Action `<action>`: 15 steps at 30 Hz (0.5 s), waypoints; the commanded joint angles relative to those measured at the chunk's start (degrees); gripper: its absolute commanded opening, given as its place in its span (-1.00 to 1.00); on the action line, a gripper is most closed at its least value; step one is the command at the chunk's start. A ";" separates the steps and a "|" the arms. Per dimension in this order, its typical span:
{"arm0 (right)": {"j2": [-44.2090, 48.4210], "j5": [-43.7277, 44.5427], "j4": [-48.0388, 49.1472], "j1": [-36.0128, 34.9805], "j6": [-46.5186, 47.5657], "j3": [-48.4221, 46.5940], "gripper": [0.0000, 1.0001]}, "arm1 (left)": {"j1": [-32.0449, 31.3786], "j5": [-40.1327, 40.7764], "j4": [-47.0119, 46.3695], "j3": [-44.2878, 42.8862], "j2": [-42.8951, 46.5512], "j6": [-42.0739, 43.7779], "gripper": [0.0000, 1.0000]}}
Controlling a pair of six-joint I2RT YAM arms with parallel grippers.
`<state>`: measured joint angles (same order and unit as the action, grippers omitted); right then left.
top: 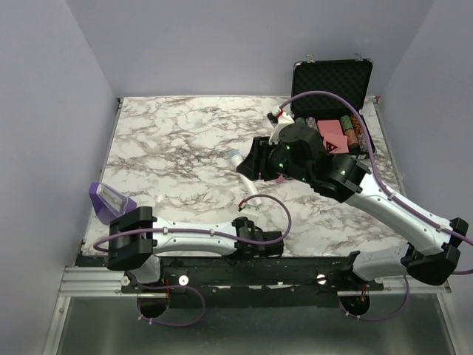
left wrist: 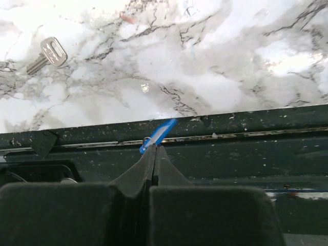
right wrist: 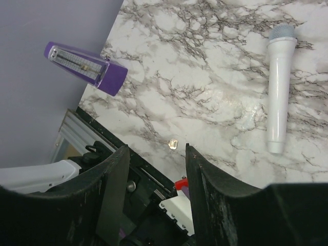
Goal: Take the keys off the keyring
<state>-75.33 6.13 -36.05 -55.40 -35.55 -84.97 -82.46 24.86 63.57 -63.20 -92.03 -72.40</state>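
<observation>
In the left wrist view my left gripper (left wrist: 155,147) is shut on the blue key (left wrist: 163,131) tag, which sticks out up and right from the fingertips. The thin silver keyring (left wrist: 146,139) loops at the tag's lower end, against the left fingertip. They hang over the black rail at the table's near edge. A bare silver key (left wrist: 49,53) lies loose on the marble, apart from the ring. My right gripper (right wrist: 156,146) hovers high above the table, open and holding nothing, with that silver key (right wrist: 172,143) showing far below between its fingers.
A white microphone with a grey head (right wrist: 278,92) lies on the marble under the right arm. A purple metronome (top: 111,200) stands at the left edge. An open black case (top: 332,81) with small items sits at the back right. The black rail (left wrist: 246,133) runs along the near edge.
</observation>
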 commanded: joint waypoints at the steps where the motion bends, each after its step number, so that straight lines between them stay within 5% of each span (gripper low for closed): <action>1: 1.41 0.20 0.81 0.29 0.04 -0.02 0.12 | 1.06 4.93 3.40 -3.33 1.50 1.38 -1.00; 14: 1.59 1.60 -1.03 0.46 0.22 -1.16 0.12 | 10.20 8.89 1.73 -5.09 3.08 9.12 -1.00; 15: 1.68 2.04 -1.38 0.46 0.31 -1.25 0.14 | 11.51 8.89 1.47 -4.92 3.43 9.64 -0.86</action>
<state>-75.29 6.22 -36.12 -55.37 -35.53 -84.97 -74.43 30.41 64.86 -67.11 -90.41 -65.98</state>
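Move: The left hand holds the ring with the blue tag over the dark rail, with the table's front edge roughly 2 cm ahead and 7 cm below. On the table, the loose key lies about 9 cm ahead, 13 cm to the left and 7 cm down. The white microphone is some 26 cm ahead and 4 cm to the right, also about 7 cm lower. From the right hand, the key is about 7 cm back, 18 cm left and 33 cm below. Still pinching the ring between shut fingertips, the left hand carries it with its blue tag forward about 5 cm and up some 3 cm, off the rail side and in over the table's front strip. It rises first, then goes ever more forward, while the fingers tilt outward by about 5 degrees. ##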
